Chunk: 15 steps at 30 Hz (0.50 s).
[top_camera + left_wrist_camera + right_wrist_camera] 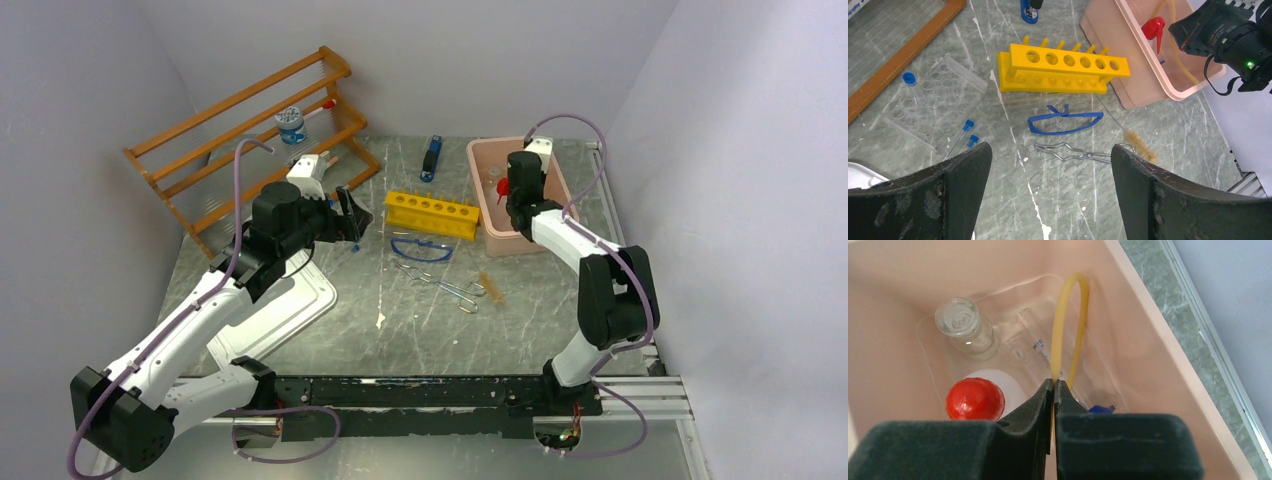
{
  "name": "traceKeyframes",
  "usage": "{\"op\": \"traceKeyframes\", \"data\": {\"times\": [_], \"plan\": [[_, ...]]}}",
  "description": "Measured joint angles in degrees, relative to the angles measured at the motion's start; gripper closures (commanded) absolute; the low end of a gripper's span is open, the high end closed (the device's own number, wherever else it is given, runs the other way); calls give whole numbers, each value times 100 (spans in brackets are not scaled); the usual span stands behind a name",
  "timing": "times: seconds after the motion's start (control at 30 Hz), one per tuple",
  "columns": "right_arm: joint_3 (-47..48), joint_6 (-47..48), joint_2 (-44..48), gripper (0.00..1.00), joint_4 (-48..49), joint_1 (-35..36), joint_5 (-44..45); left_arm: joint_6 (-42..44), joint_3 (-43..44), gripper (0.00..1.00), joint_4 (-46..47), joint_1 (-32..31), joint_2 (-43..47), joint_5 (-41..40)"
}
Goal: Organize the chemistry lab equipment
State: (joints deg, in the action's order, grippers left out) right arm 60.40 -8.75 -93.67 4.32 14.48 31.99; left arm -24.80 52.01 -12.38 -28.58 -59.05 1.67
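Note:
Down inside the pink bin (1153,345), my right gripper (1053,385) is shut on one strand of the yellowish tubing (1068,325), which loops up ahead of the jaws. Beside it stand the red-capped squeeze bottle (974,399) and a clear glass flask (964,325). My left gripper (1050,165) hangs open above the table with nothing between its fingers. Ahead of it lie the metal tongs (1073,152), the blue-framed goggles (1065,122), two blue-capped tubes (965,132) and a blue-capped vial (909,79).
A yellow tube rack (432,213) lies left of the pink bin (478,205). A small brush (490,287) rests by the tongs (445,285). A wooden rack (240,130) stands back left, a white tray (290,310) under the left arm, a clear well tray (933,102) nearby.

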Motion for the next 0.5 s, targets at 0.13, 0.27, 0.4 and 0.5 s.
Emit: {"op": "traceKeyframes", "data": {"times": [0.13, 0.27, 0.4, 0.5], "plan": [[9, 4, -85, 74, 190, -28, -70, 0, 0, 8, 0, 0, -2, 0], [116, -76, -74, 57, 142, -46, -61, -2, 0, 8, 0, 0, -15, 0], [269, -225, 133, 54, -201, -50, -61, -4, 0, 8, -7, 0, -22, 0], [470, -354, 446, 54, -610, -52, -105, -7, 0, 8, -11, 0, -22, 2]]}}
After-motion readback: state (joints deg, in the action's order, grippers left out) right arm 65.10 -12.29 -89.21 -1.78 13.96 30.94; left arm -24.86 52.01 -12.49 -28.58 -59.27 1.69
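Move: The right gripper is over the bin with the yellow tubing still pinched. The middle of the bin's floor lies about 10 cm below it, some 2 cm back and 1 cm left. The red-capped bottle is about 6 cm left and level with it, the glass jar 5 cm ahead and 7 cm left, and the yellow rack 23 cm left and 4 cm back. From the left hand, the bin floor is some 37 cm right, 12 cm ahead and 21 cm down. Let go of the yellow tubing inside the bin: part the right fingers from shut to nearly half open while easing about 1 cm forward. Then lift the empty gripper straight up, away from the bin floor, by about 5 cm and with growing speed, drawing back that centimetre and tipping the fingertips up slightly. ##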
